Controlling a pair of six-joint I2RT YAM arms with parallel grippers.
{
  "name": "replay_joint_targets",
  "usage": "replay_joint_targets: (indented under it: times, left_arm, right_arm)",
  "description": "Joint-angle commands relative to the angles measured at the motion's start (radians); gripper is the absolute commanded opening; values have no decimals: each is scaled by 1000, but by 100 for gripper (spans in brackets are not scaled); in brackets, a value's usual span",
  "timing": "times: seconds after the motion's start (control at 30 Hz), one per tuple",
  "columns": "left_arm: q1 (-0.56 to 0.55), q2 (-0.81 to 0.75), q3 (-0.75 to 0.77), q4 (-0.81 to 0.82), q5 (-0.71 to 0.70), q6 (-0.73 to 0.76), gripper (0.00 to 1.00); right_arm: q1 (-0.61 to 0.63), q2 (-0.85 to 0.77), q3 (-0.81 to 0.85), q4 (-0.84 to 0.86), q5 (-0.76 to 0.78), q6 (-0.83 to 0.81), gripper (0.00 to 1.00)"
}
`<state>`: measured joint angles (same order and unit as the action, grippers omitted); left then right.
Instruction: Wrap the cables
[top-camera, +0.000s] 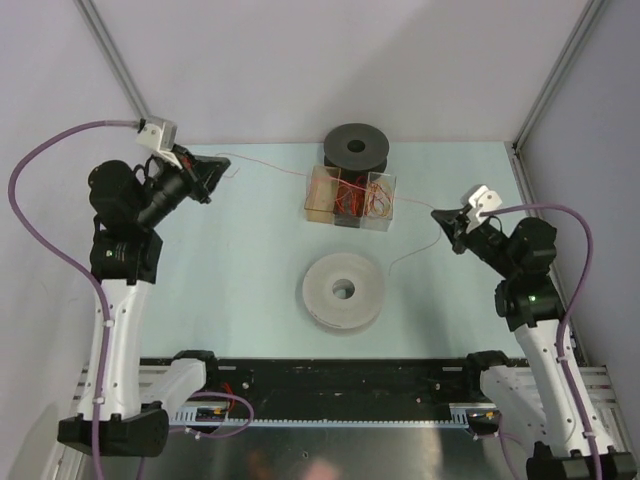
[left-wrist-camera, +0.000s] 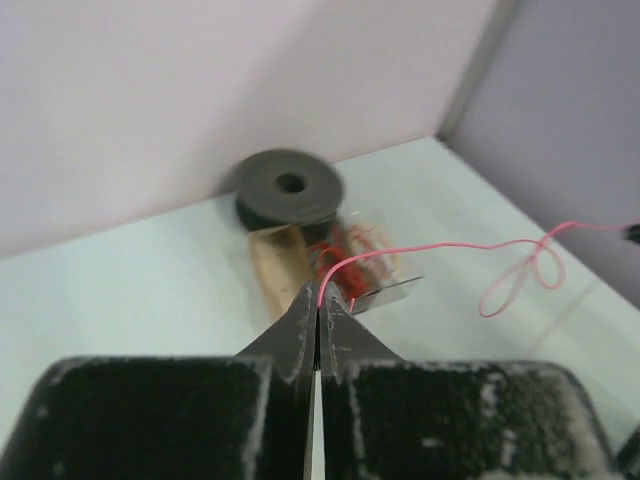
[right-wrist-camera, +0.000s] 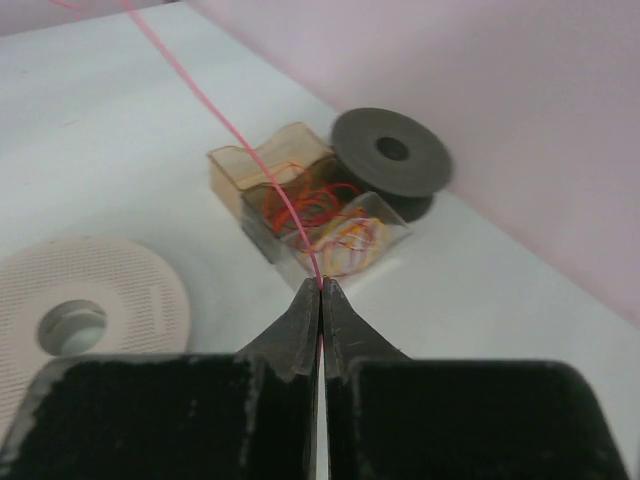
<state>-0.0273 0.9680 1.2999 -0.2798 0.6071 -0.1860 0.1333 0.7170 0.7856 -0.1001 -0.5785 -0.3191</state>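
Observation:
One thin pink cable (top-camera: 265, 165) hangs between both grippers. My left gripper (top-camera: 218, 170) is at the back left, shut on one end; in the left wrist view the cable (left-wrist-camera: 440, 247) leaves the closed gripper (left-wrist-camera: 320, 295), arcs right and makes a small loop. My right gripper (top-camera: 440, 215) is at the right, shut on the other end; in the right wrist view the cable (right-wrist-camera: 220, 120) runs from the closed gripper (right-wrist-camera: 321, 285) up to the top left. A slack strand drops from the right gripper toward the white spool (top-camera: 343, 290).
A black spool (top-camera: 356, 148) stands at the back wall. In front of it is a clear compartment box (top-camera: 350, 197) holding tangled red and yellow wires. The white perforated spool lies flat in the middle. Walls enclose the back and both sides.

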Motion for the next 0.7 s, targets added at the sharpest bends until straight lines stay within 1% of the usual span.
replay_joint_targets:
  times: [0.0,0.23,0.5,0.67]
  left_arm:
    - [102,2,-49,-22,-96,-1,0]
    - [165,16,-96,-46,-159,38,0]
    - [182,29,-120,-73,-283,97,0]
    - [189,45,-124,-97,-312,115,0]
  right_arm:
    - [-121,-31,15,-20,-49,-19,0]
    - [-278,-35,29,-18,-125,-13,0]
    - [-443,-30,32,-6,-222,-1,0]
    - [-542,-24,33,0,-280,4,0]
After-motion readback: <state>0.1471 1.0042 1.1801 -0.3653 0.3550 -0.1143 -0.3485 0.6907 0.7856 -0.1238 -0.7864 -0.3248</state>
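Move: Both hands already pinch the thin red cable, high above the table. From the left hand the white spool lies about 7 cm back, 20 cm right and 42 cm below, the cable box 18 cm ahead and 23 cm right, and the grey spool some 27 cm ahead and 24 cm right. From the right hand the white spool is about 5 cm back, 18 cm left and 30 cm below, the cable box 20 cm ahead and 16 cm left, and the grey spool 30 cm ahead and 15 cm left. Both hands keep their shut grip and draw the cable apart to opposite sides, away from the white spool and cable box; the right goes about 10 cm right, nearly level, turning some 15 degrees clockwise. The left goes roughly 10 cm left while sinking 8 or 9 cm, mostly early on, and easing a little forward, turning about 25 degrees counter-clockwise with its fingertips tipping down. ##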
